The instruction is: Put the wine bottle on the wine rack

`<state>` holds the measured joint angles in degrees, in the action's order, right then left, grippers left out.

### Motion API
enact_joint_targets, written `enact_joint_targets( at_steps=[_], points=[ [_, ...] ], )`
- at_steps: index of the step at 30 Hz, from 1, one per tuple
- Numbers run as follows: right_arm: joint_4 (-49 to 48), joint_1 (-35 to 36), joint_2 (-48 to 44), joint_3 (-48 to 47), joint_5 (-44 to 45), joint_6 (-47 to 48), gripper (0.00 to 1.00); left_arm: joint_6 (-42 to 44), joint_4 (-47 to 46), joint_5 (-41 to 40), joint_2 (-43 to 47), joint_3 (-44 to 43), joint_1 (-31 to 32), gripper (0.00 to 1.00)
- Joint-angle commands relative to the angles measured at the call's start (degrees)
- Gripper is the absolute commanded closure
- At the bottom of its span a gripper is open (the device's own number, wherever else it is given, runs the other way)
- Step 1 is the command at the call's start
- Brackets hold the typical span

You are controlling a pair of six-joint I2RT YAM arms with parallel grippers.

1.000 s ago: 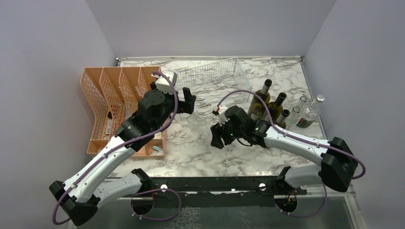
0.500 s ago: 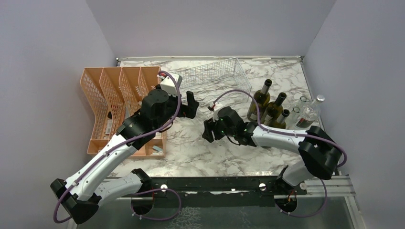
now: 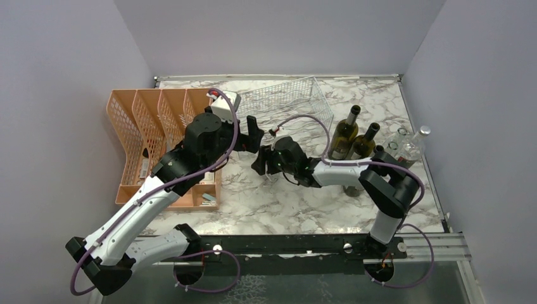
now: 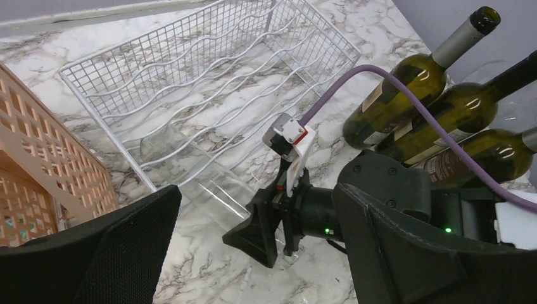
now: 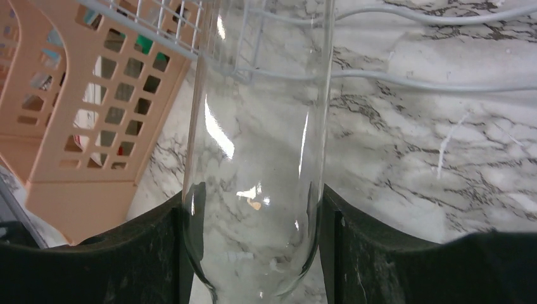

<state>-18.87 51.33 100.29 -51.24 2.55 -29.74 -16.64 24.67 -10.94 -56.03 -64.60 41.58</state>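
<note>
The wine bottle (image 5: 259,126) is clear glass and lies between the fingers of my right gripper (image 5: 256,209), which is shut on its upper body near the shoulder. In the left wrist view the wine bottle (image 4: 206,187) reaches from that gripper toward the near corner of the wine rack (image 4: 209,82), a white wire grid with wavy cradles. From above, my right gripper (image 3: 261,162) sits just in front of the wine rack (image 3: 285,101). My left gripper (image 3: 252,134) stands open right beside it, holding nothing.
Three green bottles (image 3: 347,132) and clear glass bottles (image 3: 405,149) stand at the right. An orange mesh file organiser (image 3: 149,139) stands along the left side under my left arm. The two grippers are close together in the middle.
My right arm has swung left and toward the rack with the bottle in its grip, ending next to the left gripper. The left gripper has shifted slightly farther back.
</note>
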Motion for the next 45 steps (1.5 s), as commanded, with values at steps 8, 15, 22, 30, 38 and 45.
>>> enact_joint_targets(
  at_steps=[8,15,22,30,38,45],
  points=[
    [-9.1,0.3,9.6,-13.9,5.0,-8.0,0.99,1.8,2.5,1.5,-0.7,-6.8,-0.2,0.01],
    [-10.4,0.3,14.1,-18.2,5.7,-14.2,0.98,0.9,2.6,2.2,-1.2,-8.3,-0.2,0.01],
    [-9.8,0.3,18.5,-22.5,7.0,-16.8,0.83,0.3,2.7,3.5,-2.0,-9.3,-0.2,0.01],
    [-6.4,0.2,19.2,-23.4,8.6,-16.5,0.36,-0.2,2.7,4.2,-2.2,-9.0,-0.2,0.01],
    [-1.3,0.0,17.7,-23.1,8.9,-19.5,0.12,-0.3,2.7,4.2,-1.5,-9.0,-0.2,0.01],
    [0.3,-0.3,14.8,-22.3,7.6,-17.8,0.11,0.3,2.8,3.2,-0.5,-9.1,-0.2,0.01]
  ],
)
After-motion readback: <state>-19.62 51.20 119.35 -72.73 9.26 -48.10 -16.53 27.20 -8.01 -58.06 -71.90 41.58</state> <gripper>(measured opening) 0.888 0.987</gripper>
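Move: The right hand holds the clear bottle, its base already reaching into the wire rack. The rack's leftmost slot has its middle about 14 cm ahead of this hand, 8 cm to its left and roughly level; the rack's own middle is some 15 cm ahead and 6 cm right, the orange organizer about 28 cm left and 4 cm ahead. From the empty left hand, that slot lies some 15 cm ahead, 4 cm left and 26 cm below. The right hand slides the held clear bottle base-first, deeper into the leftmost slot, going about 7 cm forward and as far left at nearly constant height while turning some 15 degrees clockwise and rolling its left side up, so that the bottle swings round to run along the slot. It then all but stops with its fingers around the neck end, just outside the rack's front rail, and opens them to let go of the glass, while the empty left hand, still wide open, rises about 4 cm above the work. ##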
